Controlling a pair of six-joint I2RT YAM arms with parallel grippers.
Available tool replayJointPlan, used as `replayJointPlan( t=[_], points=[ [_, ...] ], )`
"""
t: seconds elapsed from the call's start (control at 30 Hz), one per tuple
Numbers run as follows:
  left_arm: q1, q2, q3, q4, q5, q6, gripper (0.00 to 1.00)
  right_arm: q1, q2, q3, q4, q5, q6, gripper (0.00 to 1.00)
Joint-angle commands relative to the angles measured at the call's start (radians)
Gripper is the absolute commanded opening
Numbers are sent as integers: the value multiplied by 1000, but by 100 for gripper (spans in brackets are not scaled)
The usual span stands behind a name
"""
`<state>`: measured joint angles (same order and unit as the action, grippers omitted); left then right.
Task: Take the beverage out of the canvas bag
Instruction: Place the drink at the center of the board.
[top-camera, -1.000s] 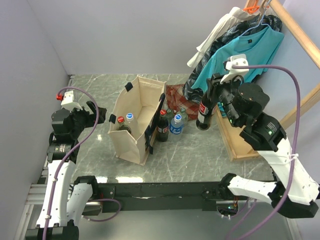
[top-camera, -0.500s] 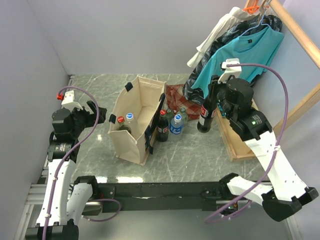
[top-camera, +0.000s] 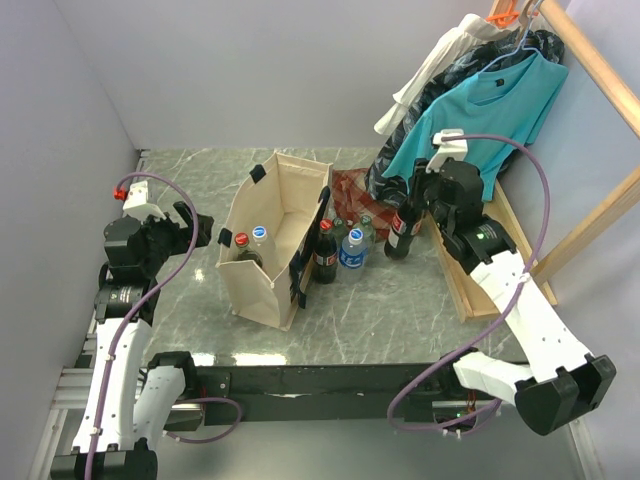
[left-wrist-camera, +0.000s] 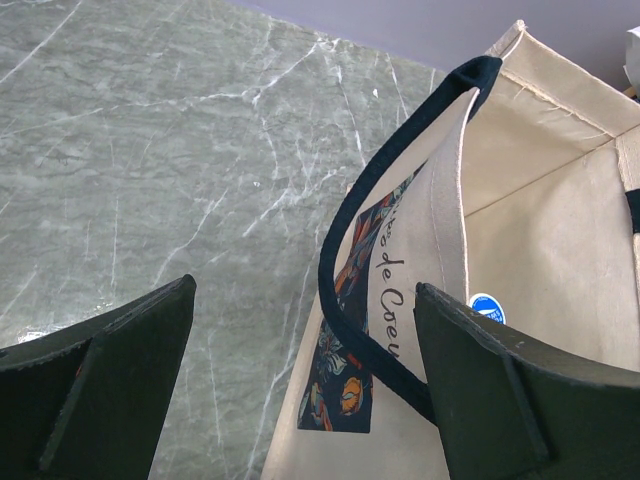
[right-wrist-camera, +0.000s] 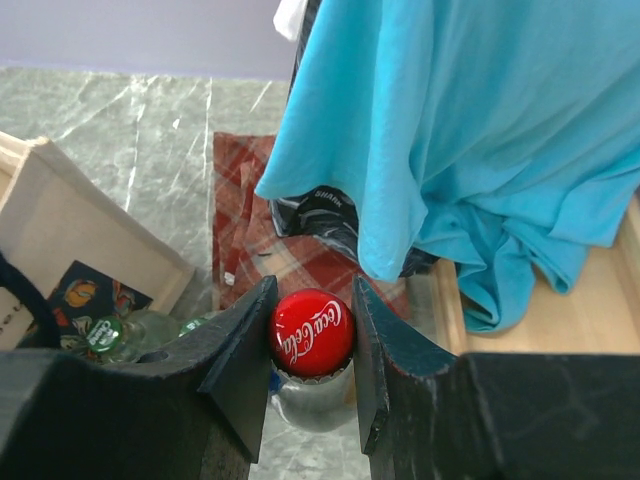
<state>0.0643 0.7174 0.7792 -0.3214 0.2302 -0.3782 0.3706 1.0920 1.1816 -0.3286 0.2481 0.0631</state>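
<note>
The beige canvas bag (top-camera: 262, 285) stands open at mid-table, its navy handle (left-wrist-camera: 350, 240) and dark print facing my left wrist camera. Two capped bottles show inside it, one red-capped (top-camera: 241, 240), one blue-capped (top-camera: 259, 233). My right gripper (top-camera: 415, 195) is shut on the red cap (right-wrist-camera: 311, 331) of a dark cola beverage (top-camera: 403, 232), held upright right of the bag. Its base is low near the tabletop; I cannot tell whether it touches. My left gripper (top-camera: 195, 228) hangs open left of the bag, with nothing between its fingers (left-wrist-camera: 120, 360).
Several bottles (top-camera: 340, 250) stand outside against the bag's right side. A red plaid cloth (top-camera: 352, 190) lies behind them. Hanging clothes, including a teal shirt (top-camera: 480, 110), crowd the back right. A wooden frame (top-camera: 475, 285) lies along the right edge.
My right arm has stretched out and carried the cola bottle down and slightly left, closer to the bottles beside the bag. The left arm has not moved.
</note>
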Motion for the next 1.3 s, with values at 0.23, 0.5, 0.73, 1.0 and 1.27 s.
replayJointPlan(
  t=[0.23, 0.5, 0.73, 1.0, 1.27],
  points=[
    [5, -7, 6, 13, -5, 15, 96, -22, -6, -17, 402, -29, 27, 0],
    [6, -6, 6, 13, -6, 15, 96, -21, 6, -65, 454, -46, 26, 0],
    [6, -3, 6, 12, -6, 15, 96, -21, 20, -69, 461, -61, 21, 0],
    [6, -1, 8, 10, -11, 15, 96, -21, 55, -56, 457, -89, 21, 0],
    [6, 7, 9, 7, -14, 15, 96, -21, 81, -53, 447, -118, 30, 0]
  ],
)
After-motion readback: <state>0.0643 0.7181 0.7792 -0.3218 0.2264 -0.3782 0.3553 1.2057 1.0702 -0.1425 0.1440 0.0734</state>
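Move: The right hand holds the cola bottle by its red cap. The free spot for its base lies about 4 cm ahead, 3 cm to the left and some 29 cm below. From this hand, the blue-capped bottle stands roughly 10 cm to the left and level in reach, a green-capped bottle about 8 cm left and 6 cm ahead, and the other cola bottle some 16 cm left, 1 cm ahead. From the left hand, the spot lies about 39 cm right and 10 cm ahead. Still pinching the red cap between its fingers, the right hand lowers the hanging cola bottle about 5 cm in uneven, slowing steps, easing some 3 cm forward and a little less to the left, towards the free spot beside the blue-capped bottle. The wrist swings roughly 5 degrees counter-clockwise, and the grip stays shut on the cap. ##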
